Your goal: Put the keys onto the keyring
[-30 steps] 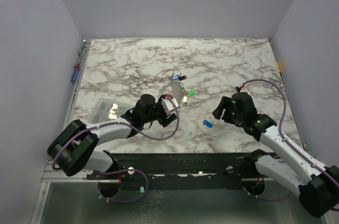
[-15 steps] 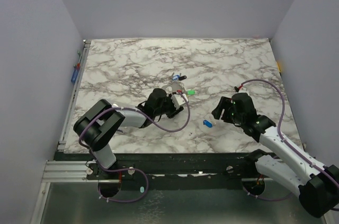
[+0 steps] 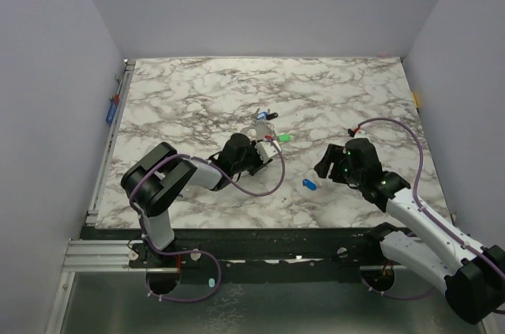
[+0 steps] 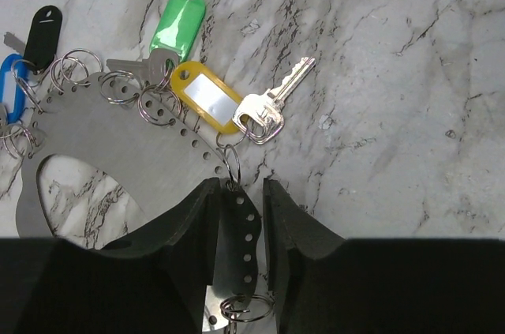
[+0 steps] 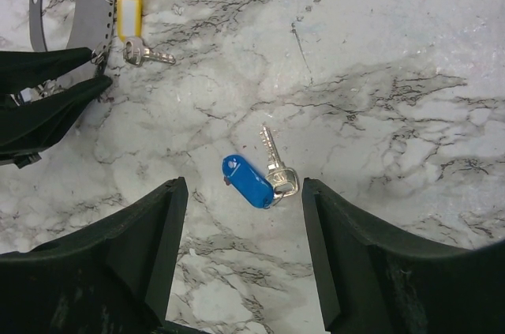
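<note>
The keyring is a flat grey band with a row of holes, bent into a loop on the marble. Small split rings hang yellow-tagged, green-tagged, blue-tagged and black-tagged keys from it. My left gripper is pinched on the band's near end, seen from above at the table's middle. A loose key with a blue tag lies flat just ahead of my right gripper, which hovers open and empty. From above that key is left of the right gripper.
Purple walls close the table in on three sides. Small blue and red fittings sit on the left edge and an orange one on the right edge. The left arm's purple cable loops over the marble near the keyring.
My left arm has reached forward to the keyring and its jaws have narrowed onto the band's end. The right arm and the loose blue-tagged key have not moved.
</note>
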`<state>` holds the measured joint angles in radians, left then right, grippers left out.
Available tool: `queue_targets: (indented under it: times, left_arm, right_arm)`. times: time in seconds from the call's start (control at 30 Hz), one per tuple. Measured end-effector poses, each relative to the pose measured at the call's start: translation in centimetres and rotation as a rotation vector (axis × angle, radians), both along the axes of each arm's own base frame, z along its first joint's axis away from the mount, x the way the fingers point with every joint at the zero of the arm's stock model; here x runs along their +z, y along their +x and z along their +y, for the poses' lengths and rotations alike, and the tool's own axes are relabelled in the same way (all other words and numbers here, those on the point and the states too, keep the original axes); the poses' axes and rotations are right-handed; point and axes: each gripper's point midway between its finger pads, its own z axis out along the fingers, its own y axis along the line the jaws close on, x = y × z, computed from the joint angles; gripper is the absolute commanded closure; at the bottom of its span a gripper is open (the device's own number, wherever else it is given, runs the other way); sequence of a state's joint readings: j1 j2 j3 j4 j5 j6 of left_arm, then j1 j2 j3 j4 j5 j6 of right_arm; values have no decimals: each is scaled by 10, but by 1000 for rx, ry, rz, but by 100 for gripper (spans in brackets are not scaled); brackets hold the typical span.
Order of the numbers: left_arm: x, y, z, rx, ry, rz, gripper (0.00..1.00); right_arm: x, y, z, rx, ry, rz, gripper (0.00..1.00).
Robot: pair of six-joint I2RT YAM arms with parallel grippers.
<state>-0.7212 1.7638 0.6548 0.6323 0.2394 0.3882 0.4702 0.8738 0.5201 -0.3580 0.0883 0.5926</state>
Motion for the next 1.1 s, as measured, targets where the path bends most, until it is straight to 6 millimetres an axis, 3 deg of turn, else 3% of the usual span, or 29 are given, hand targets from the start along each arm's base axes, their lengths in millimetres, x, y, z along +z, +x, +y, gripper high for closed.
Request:
queue_targets:
  times: [0.3,0.4,0.9,1.1]
  left_arm:
    - [-2,9,0,32,-11,-21,83]
    - [-1,10,0,38,-14,-25,100]
    - [2,6,6,44,-19,-36,100]
    - [31,-1,10,33,-66,-81,100]
  right_arm:
    - [0,0,1,5,1,-1,31]
    - [0,0,1,5,1,-2,31]
    - [-1,0,1,8,0,-1,31]
    - [1,-1,5,35,11,-8,31]
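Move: The left hand hovers just above the table at the right-hand edge of the keyring plate, whose middle lies about 4 cm ahead, 3 cm to the left and 1 cm below. The yellow tag is some 4 cm ahead and 2 cm right, the green tag about 6 cm ahead and 5 cm right; the loose blue-tagged key lies roughly 8 cm back and 12 cm right. From the right hand the plate's middle is about 11 cm ahead, 17 cm left and 7 cm below. Staying low, the left hand eases about 1 cm forward while its fingers close from a third open to shut, pinching the thin holed edge of the keyring plate close to the yellow tag's ring. Keeping that pinch and nearly the same wrist attitude, it pauses, then lifts the edge about 3 cm off the table, drawing some 1 cm back and 1 cm left as it rises. ##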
